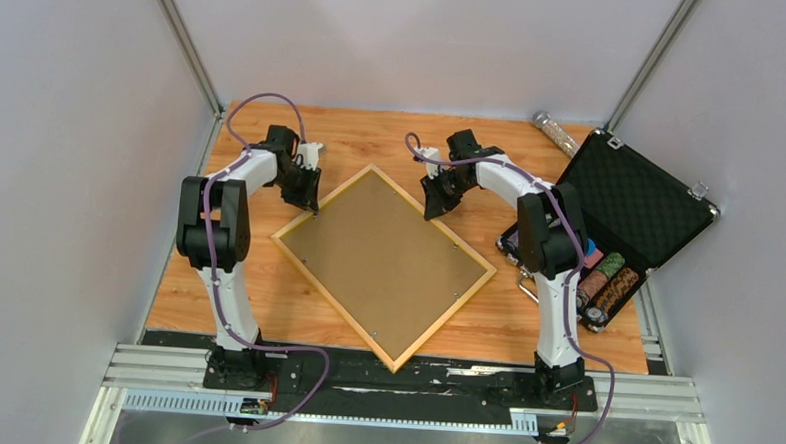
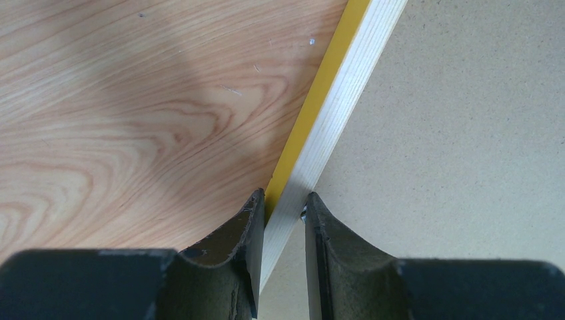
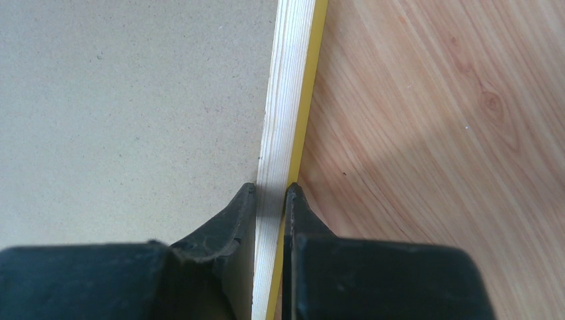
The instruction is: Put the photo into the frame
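Observation:
The yellow frame (image 1: pixel 332 303) lies face down and turned like a diamond on the wooden table, its brown backing board (image 1: pixel 382 262) facing up. The photo is hidden. My left gripper (image 1: pixel 310 203) stands at the frame's upper left rail. In the left wrist view that gripper (image 2: pixel 285 203) is shut on the pale rail (image 2: pixel 340 93), one finger on the yellow outer side and one on the inner side. My right gripper (image 1: pixel 433 209) is at the upper right rail. In the right wrist view it (image 3: pixel 272 190) is shut tight on the rail (image 3: pixel 286 87).
An open black foam-lined case (image 1: pixel 635 208) stands at the right, with stacks of chips (image 1: pixel 607 276) in its lower half. A glittery tube (image 1: pixel 556 132) lies at the back right. Grey walls close in both sides.

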`<state>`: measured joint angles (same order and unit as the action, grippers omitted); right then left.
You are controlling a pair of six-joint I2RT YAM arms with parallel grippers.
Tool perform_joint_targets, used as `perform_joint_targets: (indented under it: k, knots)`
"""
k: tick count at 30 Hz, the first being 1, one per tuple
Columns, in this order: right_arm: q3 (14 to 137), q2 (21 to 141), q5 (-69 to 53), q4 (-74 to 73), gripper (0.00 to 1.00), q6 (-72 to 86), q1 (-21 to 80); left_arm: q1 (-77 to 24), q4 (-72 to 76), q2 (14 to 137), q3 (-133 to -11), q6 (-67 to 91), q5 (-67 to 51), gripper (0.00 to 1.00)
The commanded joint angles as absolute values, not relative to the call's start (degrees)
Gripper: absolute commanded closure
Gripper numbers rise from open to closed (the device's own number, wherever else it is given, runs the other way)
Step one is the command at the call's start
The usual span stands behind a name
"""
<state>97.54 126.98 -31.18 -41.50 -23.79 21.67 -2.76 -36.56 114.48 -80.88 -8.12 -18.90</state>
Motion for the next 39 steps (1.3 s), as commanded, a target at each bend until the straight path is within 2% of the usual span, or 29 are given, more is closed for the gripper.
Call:
perform_joint_targets:
  k: [1, 10, 16, 18, 26, 28, 30, 39]
  knots:
    - [94.4, 130.3, -27.7, -45.4, 0.98, -26.1, 21.7, -0.3, -41.4, 117.2, -77.6, -9.2, -12.6, 1.0]
    - [94.4, 130.5, -27.7, -45.4, 0.99, -26.2, 21.6, -0.3, -38.9, 113.4, -76.4, -12.0, -6.1, 0.99]
    - [94.4, 130.5, -27.6, -45.4, 0.98, -26.1, 21.7, -0.3, -38.8, 111.7, -77.1, -11.8, -5.3, 0.91]
    - [94.4, 130.5, -27.6, -45.4, 0.98, -26.1, 21.6, -0.3, -39.0, 111.6, -77.4, -11.2, -5.6, 0.85]
    - [94.4, 130.5, -27.7, -45.4, 0.99, -26.2, 21.7, -0.3, -40.1, 111.6, -78.2, -8.5, -7.9, 0.43]
    - [94.5, 130.5, -27.7, -45.4, 0.99, -26.2, 21.7, -0.3, -40.5, 111.5, -78.6, -8.1, -8.5, 0.36]
    - [94.3, 130.5, -27.8, -45.4, 0.98, -26.2, 21.6, -0.3, -40.6, 111.3, -78.8, -7.9, -8.8, 0.33]
    - [94.3, 130.7, -27.8, -45.4, 0.99, -26.2, 21.6, -0.1, -42.2, 111.3, -79.3, -6.4, -12.8, 0.3]
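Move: The frame's far-left bar is still between the left fingers, with a small metal clip beside the inner finger, about 1 cm to the right. From that hand the frame's far corner lies some 10 cm ahead and 11 to the right, its left corner about 6 back and 9 to the left. The far-right bar is in the right hand's fingers, the far corner about 10 cm ahead and 12 to the left. The frame, still pinched by both hands, is drawn about 1 cm to the left and slightly back by the left hand. Then the left fingers spread to about double their gap and let go of the far-left bar as the hand shifts roughly another 1.5 cm left; the inner finger stays beside the clip. The right hand keeps its pinch on the far-right bar, nearly in place. ##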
